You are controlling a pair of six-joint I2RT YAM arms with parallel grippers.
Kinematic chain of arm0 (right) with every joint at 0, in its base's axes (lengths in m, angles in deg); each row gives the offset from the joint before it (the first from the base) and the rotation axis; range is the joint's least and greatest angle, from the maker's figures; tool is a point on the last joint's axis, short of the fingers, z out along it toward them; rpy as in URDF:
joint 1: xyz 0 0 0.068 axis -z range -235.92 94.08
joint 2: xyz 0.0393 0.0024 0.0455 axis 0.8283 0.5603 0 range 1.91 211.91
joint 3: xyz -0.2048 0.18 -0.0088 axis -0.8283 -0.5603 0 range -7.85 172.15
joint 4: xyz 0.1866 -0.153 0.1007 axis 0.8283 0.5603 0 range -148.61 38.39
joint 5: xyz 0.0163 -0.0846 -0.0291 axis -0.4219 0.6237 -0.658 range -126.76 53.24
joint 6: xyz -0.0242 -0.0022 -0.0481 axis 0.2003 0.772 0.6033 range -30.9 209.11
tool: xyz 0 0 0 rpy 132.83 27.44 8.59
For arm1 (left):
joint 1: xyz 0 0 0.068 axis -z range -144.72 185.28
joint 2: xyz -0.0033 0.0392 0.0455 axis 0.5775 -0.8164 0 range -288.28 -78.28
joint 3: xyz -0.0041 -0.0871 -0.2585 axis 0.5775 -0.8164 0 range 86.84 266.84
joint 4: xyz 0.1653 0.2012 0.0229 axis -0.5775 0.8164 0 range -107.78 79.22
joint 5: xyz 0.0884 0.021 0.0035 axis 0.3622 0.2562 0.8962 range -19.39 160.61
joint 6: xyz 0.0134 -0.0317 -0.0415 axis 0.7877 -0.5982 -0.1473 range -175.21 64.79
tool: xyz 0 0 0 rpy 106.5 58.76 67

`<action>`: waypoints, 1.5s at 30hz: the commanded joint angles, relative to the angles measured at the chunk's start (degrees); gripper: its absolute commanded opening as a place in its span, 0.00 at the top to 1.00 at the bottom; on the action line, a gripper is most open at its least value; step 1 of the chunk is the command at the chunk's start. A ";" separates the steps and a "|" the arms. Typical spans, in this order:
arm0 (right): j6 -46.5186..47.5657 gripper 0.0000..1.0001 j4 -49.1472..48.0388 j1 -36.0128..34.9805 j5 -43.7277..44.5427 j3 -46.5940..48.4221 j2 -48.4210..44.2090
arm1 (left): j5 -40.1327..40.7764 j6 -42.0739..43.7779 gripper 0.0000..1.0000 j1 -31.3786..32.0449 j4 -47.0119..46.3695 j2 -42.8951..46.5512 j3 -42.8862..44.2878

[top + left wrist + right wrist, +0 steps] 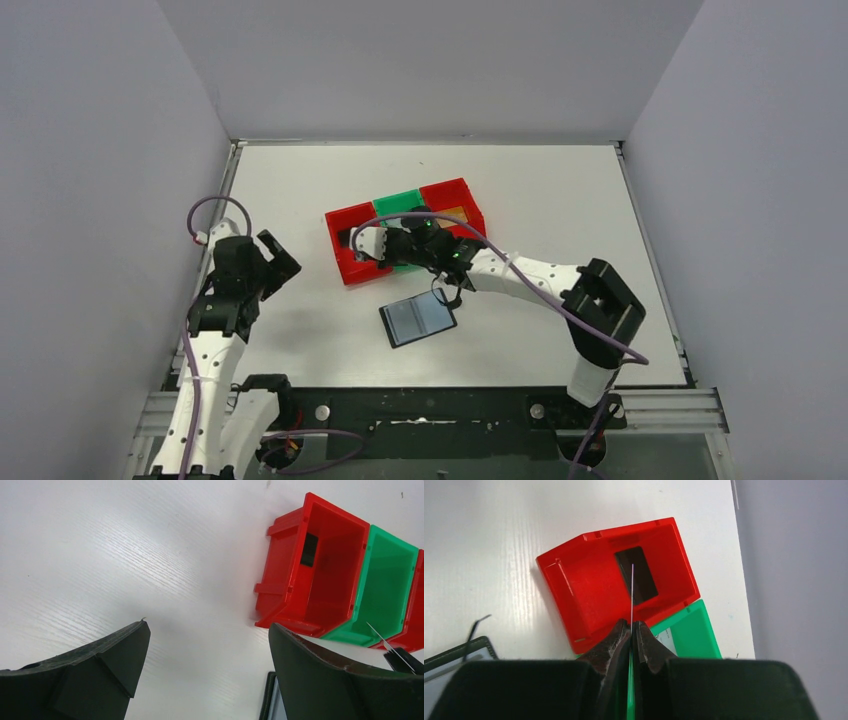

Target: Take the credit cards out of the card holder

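The card holder [418, 320] lies open on the white table, shiny grey-blue inner face up; its edge also shows in the left wrist view [270, 700] and the right wrist view [459, 652]. My right gripper [385, 243] [631, 622] is shut on a thin credit card [632, 592], seen edge-on above the left red bin [574, 585]. A dark card [636, 575] [308, 550] lies inside that bin. My left gripper [275, 262] [207, 625] hangs open over bare table at the left, holding nothing.
A row of three plastic bins stands behind the card holder: red [345, 262], green [400, 200], red [455, 190]. The green bin [694, 635] holds a white-labelled item [667, 639]; the right red bin holds something orange [452, 213]. Grey walls enclose the table.
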 commanded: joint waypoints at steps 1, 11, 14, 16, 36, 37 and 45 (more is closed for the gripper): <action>9.51 1.00 2.71 -0.42 -0.73 7.63 5.62 | 2.54 0.88 0.09 -0.32 -3.78 2.08 0.81; 14.01 1.00 8.36 -0.89 1.71 20.74 15.42 | 4.17 -0.14 0.09 -0.37 -3.81 4.71 0.50; 13.76 1.00 8.27 -1.01 1.86 22.39 17.57 | 4.02 -0.12 0.09 -0.38 -3.85 4.96 0.61; 13.77 1.00 8.22 -0.97 2.98 23.50 19.13 | 4.14 -0.20 0.09 -0.38 -3.61 5.38 0.88; 18.20 0.98 9.54 -0.36 9.48 38.31 34.40 | 6.51 -1.05 0.09 -0.38 -2.92 8.86 0.90; 18.39 0.97 9.34 -0.33 9.55 39.19 35.11 | 6.54 -1.12 0.09 -0.38 -2.89 8.95 0.96; 18.79 0.92 8.27 -0.06 10.45 42.24 39.14 | 7.27 -1.30 0.09 -0.40 -2.47 9.46 1.11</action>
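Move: The black card pinched in the right gripper is to go into the left red bin, whose middle lies about 9 cm ahead, 10 cm left and some 14 cm below that hand. The green bin is 12 cm ahead and 1 cm right, equally low; the opened card holder is roughly 10 cm back, 5 cm right and 17 cm down. From the empty left hand, the left red bin is about 14 cm ahead, 18 cm right and 12 cm below. Carry the black card with the right gripper forward, down and left, roughly 10 cm each way, pausing the descent briefly on the way, until the fingers are down inside the left red bin. Tip the fingers some 20 degrees more steeply downward and keep the card pinched, easing the squeeze only at the very end. Raise the open left gripper slightly, away from the table. ##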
